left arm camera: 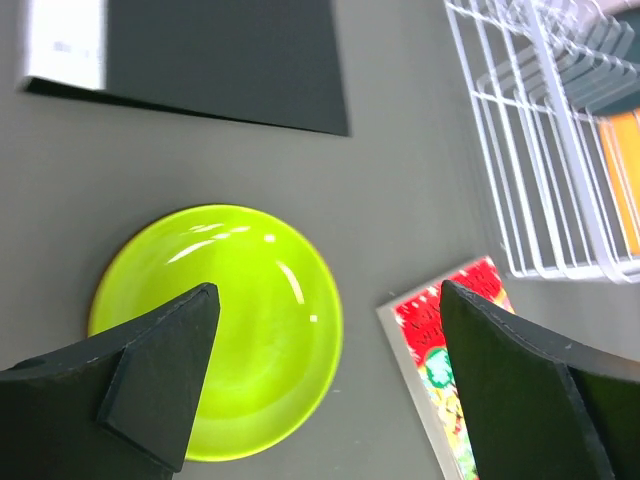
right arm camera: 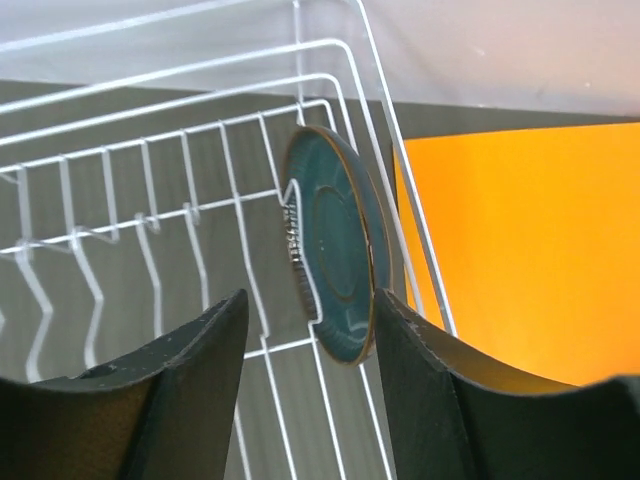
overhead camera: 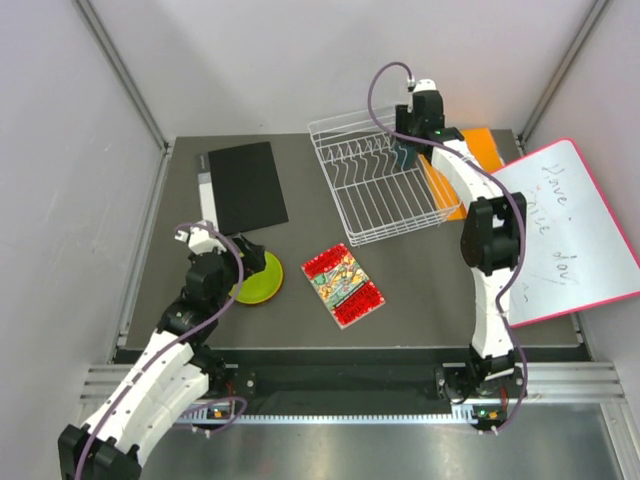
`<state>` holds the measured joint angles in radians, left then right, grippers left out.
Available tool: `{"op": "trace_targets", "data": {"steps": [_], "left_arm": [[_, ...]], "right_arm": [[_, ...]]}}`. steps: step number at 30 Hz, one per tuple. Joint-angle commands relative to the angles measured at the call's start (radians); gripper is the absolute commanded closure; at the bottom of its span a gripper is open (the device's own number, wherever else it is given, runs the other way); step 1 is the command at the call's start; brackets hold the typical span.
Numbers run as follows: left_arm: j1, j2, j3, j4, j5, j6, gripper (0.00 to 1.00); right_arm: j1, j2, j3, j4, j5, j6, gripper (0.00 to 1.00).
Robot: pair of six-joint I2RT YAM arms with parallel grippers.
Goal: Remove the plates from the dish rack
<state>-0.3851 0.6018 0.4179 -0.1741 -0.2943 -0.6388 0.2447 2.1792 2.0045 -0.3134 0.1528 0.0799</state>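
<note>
A lime green plate (overhead camera: 262, 280) (left arm camera: 230, 330) lies flat on the table at the near left, with a thin orange edge showing under its rim. My left gripper (overhead camera: 238, 268) (left arm camera: 325, 290) hovers just above it, open and holding nothing. The white wire dish rack (overhead camera: 380, 195) (right arm camera: 150, 190) (left arm camera: 540, 150) stands at the back right. A dark teal plate (overhead camera: 405, 155) (right arm camera: 335, 255) stands upright on edge at its far right end. My right gripper (overhead camera: 408, 148) (right arm camera: 310, 300) reaches into the rack, open, one finger on each side of this plate. The right finger is at the rim and the left finger is apart from it.
A black flat board (overhead camera: 245, 187) lies at the back left. A red patterned packet (overhead camera: 343, 285) (left arm camera: 450, 340) lies in the middle, near the lime plate. An orange board (overhead camera: 470, 150) (right arm camera: 520, 240) sits just right of the rack. A whiteboard (overhead camera: 565, 235) leans at the right edge.
</note>
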Motion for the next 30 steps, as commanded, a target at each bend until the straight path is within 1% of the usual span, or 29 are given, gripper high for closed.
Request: {"op": "trace_targets", "data": {"steps": [1,2,6,8,12,16,17,18,20,23,25,26,28,30], "left_arm": [[0.003,0.079,0.051,0.143,0.126,0.059,0.05],[0.003,0.093,0.050,0.150,0.130,0.063,0.05],[0.003,0.131,0.042,0.166,0.127,0.056,0.05],[0.003,0.127,0.025,0.195,0.124,0.057,0.05],[0.002,0.110,0.009,0.199,0.112,0.059,0.05],[0.003,0.108,-0.001,0.202,0.103,0.059,0.05],[0.003,0.110,-0.001,0.202,0.103,0.059,0.05],[0.002,0.116,0.001,0.203,0.103,0.059,0.05],[0.002,0.124,0.002,0.209,0.107,0.062,0.05],[0.003,0.141,0.004,0.211,0.104,0.064,0.05],[0.002,0.142,0.001,0.208,0.101,0.067,0.05],[0.003,0.141,-0.001,0.208,0.098,0.068,0.05],[0.002,0.139,-0.005,0.211,0.090,0.068,0.05],[0.002,0.141,-0.008,0.212,0.087,0.067,0.05]], "right_arm": [[-0.018,0.065,0.091,-0.032,0.054,-0.046,0.49],[-0.019,0.068,0.088,-0.029,0.063,-0.046,0.50],[-0.022,0.085,0.070,-0.009,0.076,-0.052,0.50],[-0.024,0.088,0.062,0.000,0.088,-0.054,0.50],[-0.035,0.090,0.045,0.017,0.073,-0.046,0.49],[-0.044,0.120,0.062,0.016,0.044,-0.037,0.50],[-0.048,0.135,0.068,0.019,0.037,-0.035,0.52],[-0.050,0.145,0.074,0.017,0.030,-0.035,0.55],[-0.056,0.172,0.099,0.017,0.007,-0.028,0.65],[-0.059,0.200,0.126,0.020,-0.016,-0.029,0.71],[-0.058,0.203,0.128,0.033,-0.035,-0.037,0.82],[-0.058,0.200,0.123,0.040,-0.035,-0.037,0.90],[-0.058,0.195,0.108,0.062,-0.035,-0.040,1.00],[-0.055,0.177,0.094,0.085,-0.021,-0.046,1.00]]}}
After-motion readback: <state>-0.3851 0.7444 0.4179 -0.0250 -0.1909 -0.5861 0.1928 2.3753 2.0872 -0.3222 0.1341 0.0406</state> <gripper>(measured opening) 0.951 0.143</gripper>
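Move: The last dark green plate stands upright near the rack's right end, some 7 cm ahead of the right hand, 2 cm to its right and roughly 11 cm lower. The orange board lies about 22 cm to that hand's right and 1 cm back, flat on the table 19 cm below; the rack's middle is about 5 cm left, 1 cm back and 14 cm down. From the left hand the green plate is roughly 38 cm ahead, 38 cm right and 6 cm lower. The right fingers pinch the dark green plate by its near rim: the hand sinks about 8 cm, first easing some 3 cm right, then nudging 2 or 3 cm forward onto the rim as the half-open fingers close. The left hand, empty and wide open, shifts about 3 cm right and slightly forward near the lime plate, turning a little clockwise. ##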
